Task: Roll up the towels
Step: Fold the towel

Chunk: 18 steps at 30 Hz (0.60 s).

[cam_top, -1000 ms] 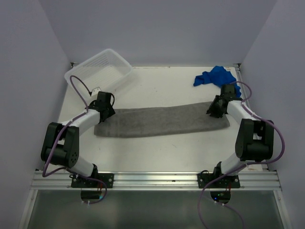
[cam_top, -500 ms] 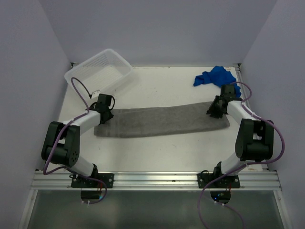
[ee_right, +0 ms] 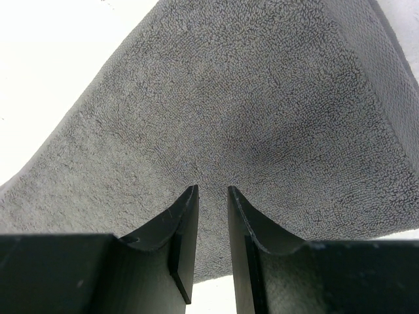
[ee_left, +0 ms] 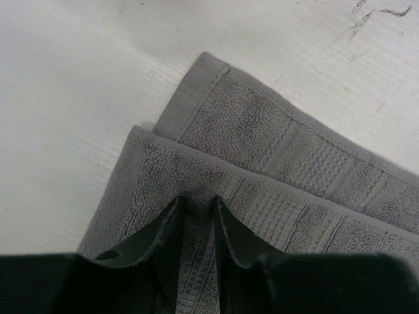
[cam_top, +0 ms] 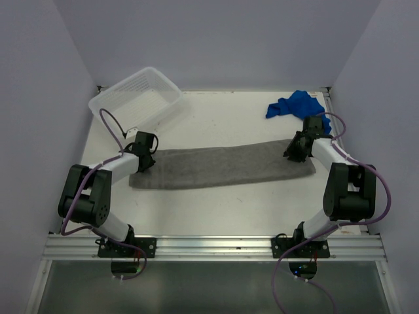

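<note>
The grey towel (cam_top: 222,165) lies folded into a long strip across the middle of the table. My left gripper (cam_top: 145,160) is at its left end. In the left wrist view the left gripper (ee_left: 196,203) is shut on a ridge of the grey towel (ee_left: 262,131) just inside the hemmed corner. My right gripper (cam_top: 294,152) is at the strip's right end. The right wrist view has the right gripper (ee_right: 213,190) just above the grey towel (ee_right: 249,98) near its edge, jaws a narrow gap apart. The blue towel (cam_top: 294,104) lies crumpled at the back right.
A translucent white ribbed basket (cam_top: 134,95) stands tilted at the back left corner, just behind my left arm. Walls close the table on the left, back and right. A metal rail (cam_top: 216,247) runs along the near edge.
My left gripper's jaws have closed on the towel's left end, and that wrist has shifted slightly. The right arm and both towels have stayed where they were.
</note>
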### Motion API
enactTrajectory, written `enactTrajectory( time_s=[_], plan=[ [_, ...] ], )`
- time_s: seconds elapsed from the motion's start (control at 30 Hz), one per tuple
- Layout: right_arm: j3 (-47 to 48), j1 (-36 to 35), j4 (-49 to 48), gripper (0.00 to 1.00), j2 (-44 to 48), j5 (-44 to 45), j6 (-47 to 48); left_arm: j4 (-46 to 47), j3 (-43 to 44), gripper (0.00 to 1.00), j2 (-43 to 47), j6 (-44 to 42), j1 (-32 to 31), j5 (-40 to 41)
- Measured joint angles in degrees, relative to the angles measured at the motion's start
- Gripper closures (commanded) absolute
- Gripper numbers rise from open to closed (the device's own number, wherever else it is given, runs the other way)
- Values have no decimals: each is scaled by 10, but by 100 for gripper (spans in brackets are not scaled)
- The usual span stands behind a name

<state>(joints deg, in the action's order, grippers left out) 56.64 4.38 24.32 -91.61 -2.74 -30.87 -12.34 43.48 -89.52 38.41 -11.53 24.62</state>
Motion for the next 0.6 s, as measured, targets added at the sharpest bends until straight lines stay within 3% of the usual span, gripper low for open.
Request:
enactTrajectory(
  time_s=[0.2, 0.6],
  plan=[
    [0, 0, 0, 72, 0, 0, 0, 3, 0, 100, 0, 0, 0, 2],
    [0, 0, 0, 73, 0, 0, 0, -5, 0, 100, 20, 0, 0, 2]
  ],
)
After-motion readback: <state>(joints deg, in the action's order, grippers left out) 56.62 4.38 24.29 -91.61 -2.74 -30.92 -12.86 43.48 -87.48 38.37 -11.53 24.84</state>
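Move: Right under the left fingers, about 1 cm down, is the upper layer of the grey towel near its far left corner; that corner lies some 5 cm left and 2 cm ahead of the hand. The lower layer's far corner shows about 6 cm ahead and 3 cm left, and the white basket stands roughly 27 cm ahead and 11 cm left. From the right hand the pinching spot is about 56 cm left, 3 cm back and 4 cm down. Closing its part-open fingers fully while staying in place, the left hand pinches the towel's upper layer between the fingertips. Only then does it start to rise, straight up by about 1 cm and with the wrist barely turning, the cloth still between its fingers. ##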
